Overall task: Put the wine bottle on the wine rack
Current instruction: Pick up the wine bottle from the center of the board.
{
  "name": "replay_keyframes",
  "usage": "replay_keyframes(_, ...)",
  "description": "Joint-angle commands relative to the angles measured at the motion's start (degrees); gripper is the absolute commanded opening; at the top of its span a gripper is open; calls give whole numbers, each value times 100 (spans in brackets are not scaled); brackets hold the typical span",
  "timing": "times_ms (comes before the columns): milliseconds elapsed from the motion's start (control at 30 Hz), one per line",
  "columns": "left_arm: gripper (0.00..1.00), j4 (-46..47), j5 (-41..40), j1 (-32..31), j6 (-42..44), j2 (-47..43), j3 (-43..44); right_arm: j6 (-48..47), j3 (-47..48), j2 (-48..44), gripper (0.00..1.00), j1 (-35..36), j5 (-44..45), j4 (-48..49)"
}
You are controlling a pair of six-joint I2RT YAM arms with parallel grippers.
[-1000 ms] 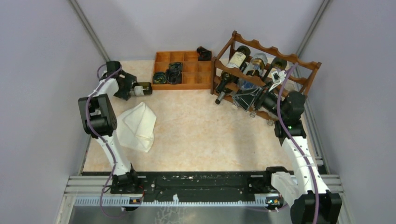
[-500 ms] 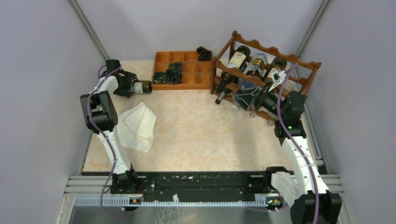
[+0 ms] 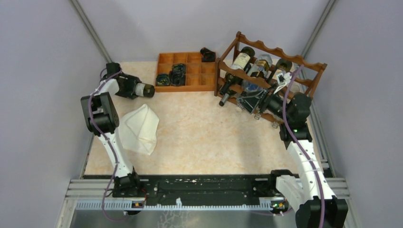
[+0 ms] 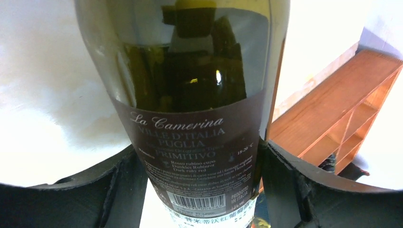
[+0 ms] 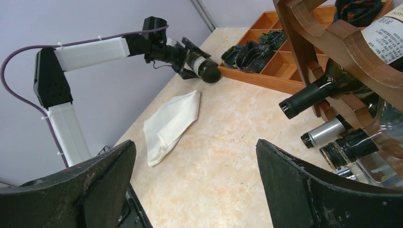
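Note:
The wine bottle (image 3: 144,90) is dark green glass with a dark label and lies on its side at the far left of the table, base toward the orange tray. My left gripper (image 3: 133,88) is shut on it: in the left wrist view both black fingers press the sides of the labelled body of the bottle (image 4: 190,95). The right wrist view shows the same bottle (image 5: 203,68) held level at the end of the left arm. The reddish-brown wine rack (image 3: 271,64) stands at the far right and holds several bottles. My right gripper (image 3: 269,102) hangs open just in front of the rack, holding nothing.
A flat orange-brown compartment tray (image 3: 185,71) with dark coiled items sits at the back centre, close to the held bottle's base. A folded white cloth (image 3: 139,128) lies on the left of the table. Bottle necks (image 5: 304,99) stick out of the rack toward the right gripper.
The left gripper's jaws have closed from wide open onto the bottle's body, and the left wrist has shifted slightly. The right arm has not moved.

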Motion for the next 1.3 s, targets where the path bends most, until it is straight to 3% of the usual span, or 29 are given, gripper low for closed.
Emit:
replay_keyframes(0, 21, 308, 241, -34, 803, -830, -819, -99, 19, -119, 95, 59, -17, 172)
replay_keyframes(100, 0, 1278, 637, -35, 1678, -1942, -1801, -86, -4, -117, 95, 64, -30, 195)
replay_keyframes(200, 0, 2207, 1271, -32, 2382, -2961, -2864, -70, -26, -116, 95, 68, -29, 229)
replay_keyframes(333, 0, 3255, 2872, -34, 2701, -4026, -4188, -71, -27, -86, 95, 70, -47, 226)
replay_keyframes(467, 0, 3696, 4451, -39, 2835, -4627, -5001, -109, -17, -74, 95, 130, -131, 278)
replay_keyframes(600, 0, 3360, 5677, -180, 3264, -5027, -5286, -543, 70, -98, 95, 417, -190, 257)
replay_keyframes(800, 0, 2159, 6579, -847, 4079, -5295, -5340, -2625, 357, -34, 98, 1314, -28, -357)
replay_keyframes(900, 0, 2147, 6822, -1257, 3901, -5326, -5459, -4289, 336, -130, 98, 1860, -16, -607)
replay_keyframes(1033, 0, 1464, 6962, -1622, 4125, -5269, -5387, -6706, 242, -245, 99, 2545, 15, -1115)
replay_keyframes(1167, 0, 631, 6958, -1823, 4441, -5224, -5325, -7938, 399, 76, 98, 3131, 399, -1544)
replay_keyframes(1267, 0, 321, 6902, -1977, 4499, -5302, -5372, -8856, 787, 593, 98, 3793, 1200, -2115)
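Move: The left hand already grips the wine bottle, its middle some 3 cm left of the fingers, neck pointing left. The open board centre lies about 23 cm back, 40 cm right and 5 cm below; the cloth 23 cm back, 6 cm right; the tray 11 cm ahead, 31 cm right. From the empty right hand, the bottle is about 27 cm ahead, 63 cm left and 26 cm lower; the wine rack 22 cm ahead, 15 cm right, 15 cm below. Keeping its pinch on the bottle's body, the left hand first pulls back, then also rises and sweeps right towards the board centre: about 33 cm back, 25 right and 12 up, swinging clockwise until its fingers point right. The right hand waits, then moves left, back and slightly down towards the bottle, rolling over with fingers open and untouching. ##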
